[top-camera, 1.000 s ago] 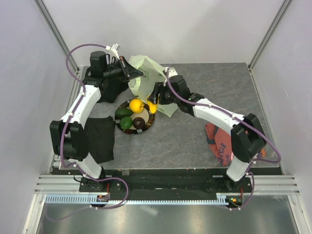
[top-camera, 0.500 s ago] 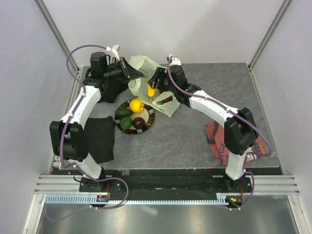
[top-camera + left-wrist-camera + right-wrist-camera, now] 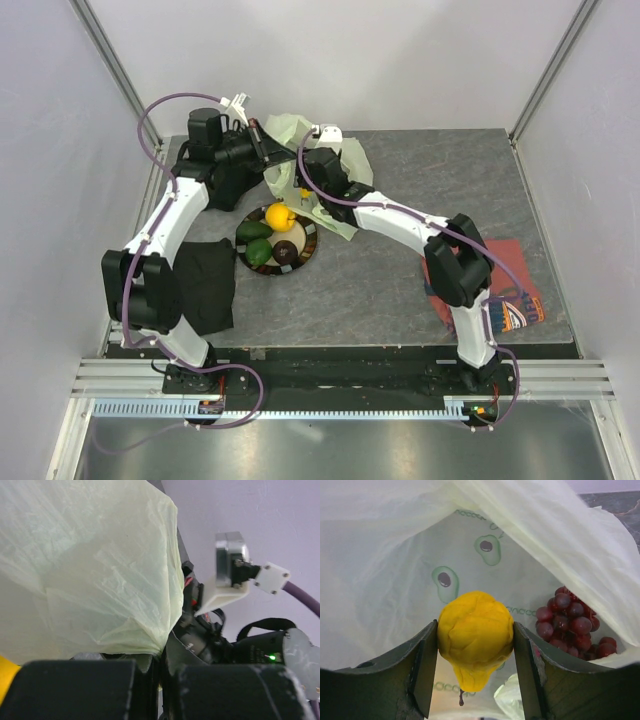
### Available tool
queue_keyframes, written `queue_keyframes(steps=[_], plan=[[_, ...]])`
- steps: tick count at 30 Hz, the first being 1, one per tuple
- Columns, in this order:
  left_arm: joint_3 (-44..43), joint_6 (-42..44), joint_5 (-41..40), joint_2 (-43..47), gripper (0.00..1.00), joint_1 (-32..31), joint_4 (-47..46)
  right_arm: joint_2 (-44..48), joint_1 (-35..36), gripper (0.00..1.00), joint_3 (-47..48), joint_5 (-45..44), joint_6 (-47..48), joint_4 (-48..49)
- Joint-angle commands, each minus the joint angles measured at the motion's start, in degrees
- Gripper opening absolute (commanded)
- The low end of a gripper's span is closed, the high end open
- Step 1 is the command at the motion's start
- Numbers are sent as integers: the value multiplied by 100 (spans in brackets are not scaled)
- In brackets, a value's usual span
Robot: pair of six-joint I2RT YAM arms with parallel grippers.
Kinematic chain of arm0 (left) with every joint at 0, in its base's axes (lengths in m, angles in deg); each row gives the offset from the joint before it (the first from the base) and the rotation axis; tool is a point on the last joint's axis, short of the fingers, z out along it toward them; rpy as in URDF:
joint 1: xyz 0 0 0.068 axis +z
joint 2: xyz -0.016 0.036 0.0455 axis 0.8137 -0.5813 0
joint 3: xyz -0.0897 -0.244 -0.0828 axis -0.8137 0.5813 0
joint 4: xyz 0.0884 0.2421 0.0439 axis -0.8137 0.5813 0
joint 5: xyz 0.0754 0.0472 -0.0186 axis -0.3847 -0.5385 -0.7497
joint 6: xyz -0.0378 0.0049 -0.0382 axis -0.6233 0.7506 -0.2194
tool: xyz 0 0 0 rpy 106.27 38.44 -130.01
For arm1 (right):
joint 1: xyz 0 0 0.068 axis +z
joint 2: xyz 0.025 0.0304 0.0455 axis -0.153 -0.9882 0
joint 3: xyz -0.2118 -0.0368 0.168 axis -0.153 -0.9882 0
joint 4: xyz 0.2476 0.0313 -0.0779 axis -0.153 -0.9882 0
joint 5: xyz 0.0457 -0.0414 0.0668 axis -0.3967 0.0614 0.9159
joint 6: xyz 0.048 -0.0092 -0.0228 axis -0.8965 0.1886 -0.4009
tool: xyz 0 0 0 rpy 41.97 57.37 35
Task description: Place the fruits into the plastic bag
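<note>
My left gripper [image 3: 268, 150] is shut on an edge of the pale green plastic bag [image 3: 348, 162] and holds its mouth up; the pinched film shows in the left wrist view [image 3: 90, 570] above the jaws [image 3: 162, 680]. My right gripper [image 3: 303, 186] is shut on a yellow-orange fruit [image 3: 475, 635] and holds it inside the bag's mouth [image 3: 385, 580]. A dark purple grape bunch [image 3: 575, 625] lies in the bag to the right. On the dark plate [image 3: 311, 240] lie a yellow lemon [image 3: 280, 216], two green fruits [image 3: 258, 250] and a dark brown one [image 3: 286, 250].
A black cloth [image 3: 205, 285] lies left of the plate and another [image 3: 225, 185] under the left arm. A red printed shirt [image 3: 505, 300] lies at the right near my right arm's base. Frame posts and walls close in the table.
My right gripper has carried the yellow-orange fruit from beside the plate back into the bag's mouth. The right arm has swung left, uncovering more of the shirt. The left gripper has kept its hold.
</note>
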Motion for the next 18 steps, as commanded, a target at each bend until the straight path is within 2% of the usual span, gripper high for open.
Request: queue_keyframes(steps=[1, 9, 18], plan=[[38, -39, 200, 382, 2, -89, -164, -477, -16, 25, 614, -496, 377, 134], [21, -21, 218, 382, 2, -89, -155, -1234, -86, 27, 1424, -1111, 439, -586], [3, -30, 226, 303, 1, -89, -164, -1375, -358, 36, 1373, -699, 228, -938]])
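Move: Inside the open mouth of the plastic bag, the right hand already holds the yellow pear. The bag's middle is about 5 cm ahead, 3 cm to its right and 5 cm below; the grapes lie in the bag some 8 cm ahead, 8 cm right and 8 cm below. The orange-yellow fruit in the bowl is about 7 cm back, 5 cm left and 8 cm lower. From the left hand, the bag's middle is roughly 8 cm ahead, 8 cm right and 14 cm down. Lowering the pear deeper into the bag, the right hand sinks about 6.5 cm while reaching some 4.5 cm forward, then veers about 3 cm to the right, towards the grapes. Its wrist turns roughly 10 degrees clockwise and rolls about as much, left side down, with the fingers keeping their grip; the left hand goes on pinching the bag's rim almost in place. ##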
